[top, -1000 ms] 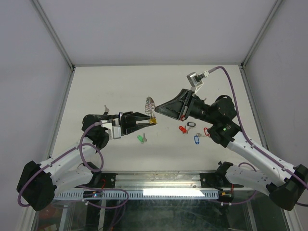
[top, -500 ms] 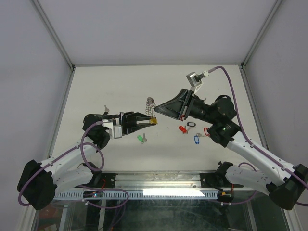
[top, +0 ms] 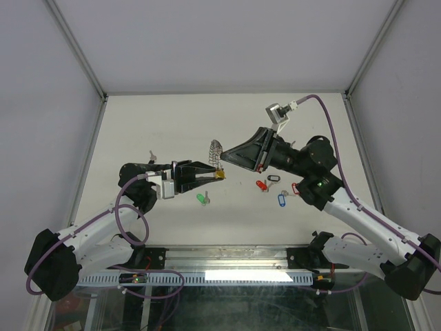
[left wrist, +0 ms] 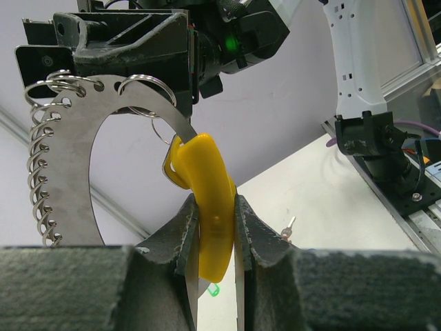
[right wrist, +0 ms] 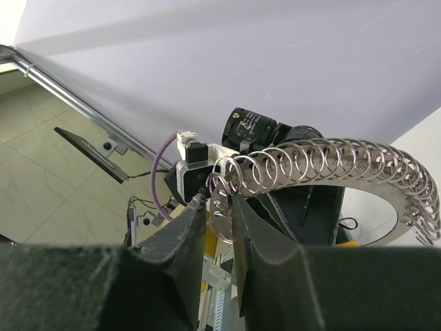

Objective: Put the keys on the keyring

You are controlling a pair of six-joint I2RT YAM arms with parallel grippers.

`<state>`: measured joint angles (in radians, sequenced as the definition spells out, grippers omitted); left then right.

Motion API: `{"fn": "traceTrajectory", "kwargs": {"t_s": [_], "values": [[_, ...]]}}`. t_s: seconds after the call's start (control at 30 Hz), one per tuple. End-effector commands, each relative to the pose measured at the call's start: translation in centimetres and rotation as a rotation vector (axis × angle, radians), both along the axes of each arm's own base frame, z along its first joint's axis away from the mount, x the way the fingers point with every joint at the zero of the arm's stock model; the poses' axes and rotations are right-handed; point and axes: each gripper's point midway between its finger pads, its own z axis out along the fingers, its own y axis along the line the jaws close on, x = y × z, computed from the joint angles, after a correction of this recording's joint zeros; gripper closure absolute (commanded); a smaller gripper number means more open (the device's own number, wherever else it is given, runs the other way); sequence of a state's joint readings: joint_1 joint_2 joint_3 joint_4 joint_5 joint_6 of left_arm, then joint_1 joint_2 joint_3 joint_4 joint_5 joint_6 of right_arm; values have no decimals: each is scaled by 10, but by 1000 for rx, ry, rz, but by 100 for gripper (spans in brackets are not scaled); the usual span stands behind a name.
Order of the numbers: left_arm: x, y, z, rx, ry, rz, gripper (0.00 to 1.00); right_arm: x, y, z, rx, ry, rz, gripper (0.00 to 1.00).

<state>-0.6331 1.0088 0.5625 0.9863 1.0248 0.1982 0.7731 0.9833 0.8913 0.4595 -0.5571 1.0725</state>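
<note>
The keyring [top: 215,149] hangs in the air between both arms, a flat metal arc [left wrist: 84,145] wrapped in wire coils [right wrist: 331,162]. My left gripper [top: 212,175] [left wrist: 215,201] is shut on its yellow segment [left wrist: 210,207]. From the right, my right gripper [top: 224,158] [right wrist: 217,201] is partly open at the arc's other end, where small split rings [right wrist: 222,207] hang. On the table lie keys: green [top: 202,198], red [top: 260,185], black [top: 273,178], blue [top: 281,199] and a second red [top: 296,187].
One more key [top: 151,155] lies on the table at the left, behind the left arm. The table is walled by white panels with metal corner posts [top: 76,49]. The arms' bases and a cable duct [top: 227,274] run along the near edge.
</note>
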Motion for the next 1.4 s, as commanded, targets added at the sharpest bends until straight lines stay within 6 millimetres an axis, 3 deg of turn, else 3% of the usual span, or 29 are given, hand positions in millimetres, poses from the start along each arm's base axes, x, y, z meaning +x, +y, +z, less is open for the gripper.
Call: {"fn": "traceTrajectory", "kwargs": {"t_s": [0.0, 0.3, 0.83, 1.37], "values": [[-3, 3, 18, -30, -69, -3, 100, -4, -3, 22, 56, -54, 0, 75], [-2, 2, 17, -25, -67, -5, 100, -5, -1, 22, 59, -56, 4, 75], [1, 2, 17, -31, -69, 8, 100, -5, -5, 20, 54, -74, -21, 97], [1, 4, 22, -48, -71, 23, 100, -8, -14, 14, 47, -108, -58, 100]]}}
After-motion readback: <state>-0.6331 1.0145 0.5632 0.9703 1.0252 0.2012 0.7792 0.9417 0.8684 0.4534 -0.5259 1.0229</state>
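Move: The keyring's end coil, the wire ring nearest my right hand, sits right at my open right fingertips, about 1 cm to their left and level in height. The rest of the coil row arches away some 4 cm ahead and 2 cm left of my right hand, about 2 cm lower, and the yellow handle is roughly 8 cm below it and 1 cm left. From my left hand, shut on that handle, the end coil is about 8 cm straight up. I ease my right fingertips a touch down and left onto the end coil, hold there and close them until they are all but shut, pinching the wire. Then I draw back to the right by about 1 cm, away from the coil row, while my left hand keeps its grip on the yellow handle and stays put. ##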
